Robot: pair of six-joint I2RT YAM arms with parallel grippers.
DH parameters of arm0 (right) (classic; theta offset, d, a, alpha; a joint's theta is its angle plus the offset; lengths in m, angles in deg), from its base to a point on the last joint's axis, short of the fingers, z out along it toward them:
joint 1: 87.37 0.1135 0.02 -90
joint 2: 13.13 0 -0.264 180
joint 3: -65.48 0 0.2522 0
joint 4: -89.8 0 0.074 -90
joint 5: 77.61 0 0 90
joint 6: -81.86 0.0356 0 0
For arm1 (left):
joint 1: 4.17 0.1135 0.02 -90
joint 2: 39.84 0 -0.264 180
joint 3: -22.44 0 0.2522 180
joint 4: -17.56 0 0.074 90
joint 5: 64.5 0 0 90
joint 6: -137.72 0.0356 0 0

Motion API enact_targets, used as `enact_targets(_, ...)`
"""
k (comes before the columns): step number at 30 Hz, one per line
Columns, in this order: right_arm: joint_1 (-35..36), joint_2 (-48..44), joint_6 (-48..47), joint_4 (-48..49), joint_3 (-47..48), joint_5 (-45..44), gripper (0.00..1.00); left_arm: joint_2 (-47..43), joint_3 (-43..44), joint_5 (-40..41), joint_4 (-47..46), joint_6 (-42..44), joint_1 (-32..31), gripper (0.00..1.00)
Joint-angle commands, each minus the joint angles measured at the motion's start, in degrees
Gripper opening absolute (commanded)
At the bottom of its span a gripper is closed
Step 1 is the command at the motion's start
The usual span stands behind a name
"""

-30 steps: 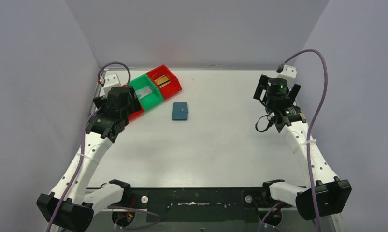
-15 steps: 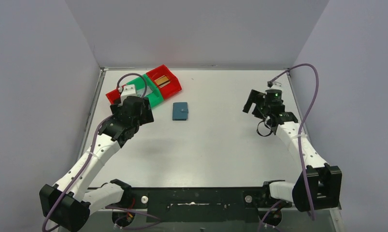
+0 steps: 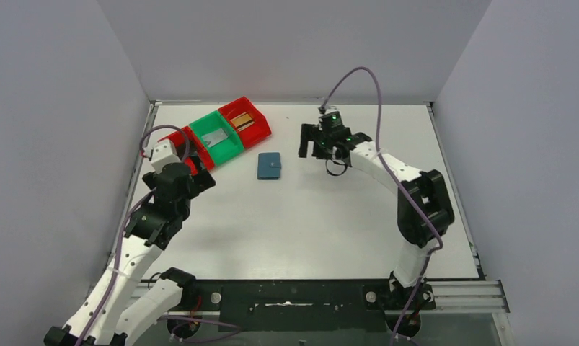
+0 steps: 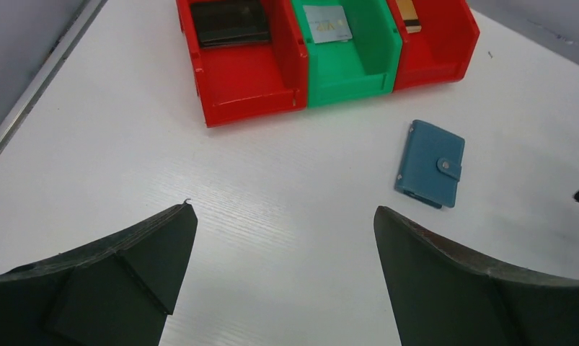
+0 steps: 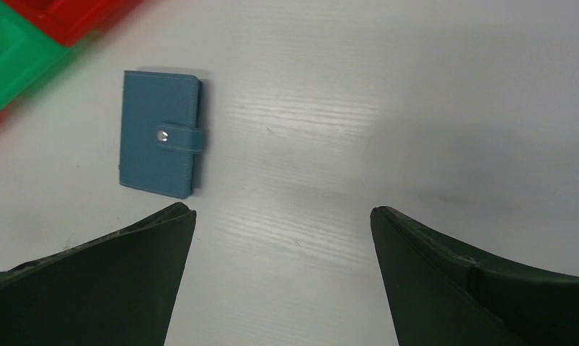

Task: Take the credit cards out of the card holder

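The teal-blue card holder point(image 3: 270, 166) lies shut on the white table, its snap tab fastened; it also shows in the left wrist view point(image 4: 430, 163) and the right wrist view point(image 5: 159, 134). A black wallet and two credit cards lie in the bins: a silver-grey one point(image 4: 327, 23) and a gold-brown one point(image 4: 410, 14). My left gripper point(image 3: 200, 179) point(image 4: 283, 209) is open, left of the holder, with nothing between its fingers. My right gripper point(image 3: 309, 141) point(image 5: 283, 209) is open over bare table just right of the holder.
A row of three plastic bins stands at the back left: red point(image 3: 182, 146), green point(image 3: 218, 137), red point(image 3: 244, 120). The grey side walls close in the table. The right arm point(image 3: 416, 194) arches across the right half of the table.
The right arm swung left from the table's right side to just beside the card holder. The left arm drew back from the bins towards the near left. Both grippers stayed open.
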Motion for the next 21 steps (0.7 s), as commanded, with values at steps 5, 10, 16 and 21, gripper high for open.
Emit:
enact_targets(5,9.05,17.63,-0.89,-4.42,23.79,-7.95,0.98,-8.58,-5.12,0.83,-8.06,1.01,1.72,0.97)
enact_targets(10,11.5,27.31,-3.9,-6.48,34.36,-10.61,0.98,-11.2,-9.13,3.8,-10.94,2.92,1.91,0.97)
enact_targets(16,11.87,36.37,-8.81,-8.16,41.48,-11.23,0.98,-12.65,-13.95,2.29,-12.4,4.72,2.11,0.97)
enact_targets(21,12.27,38.11,-10.11,-11.65,39.8,-13.31,0.98,-11.45,-13.5,5.38,-10.92,5.35,2.16,0.97)
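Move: The card holder lies about 15 cm to the right hand's left, some 5 cm ahead and 12 cm below. From that same hand, the red tray with cards is about 24 cm left and 20 cm ahead, the green tray about 34 cm left and 16 cm ahead, both 11 cm lower. From the left hand, the card holder is roughly 23 cm ahead, 19 cm right and 21 cm down. Open right hand sweeps 14 cm left, edging forward, then sinks about 9 onto the card holder; left hand lowers. ##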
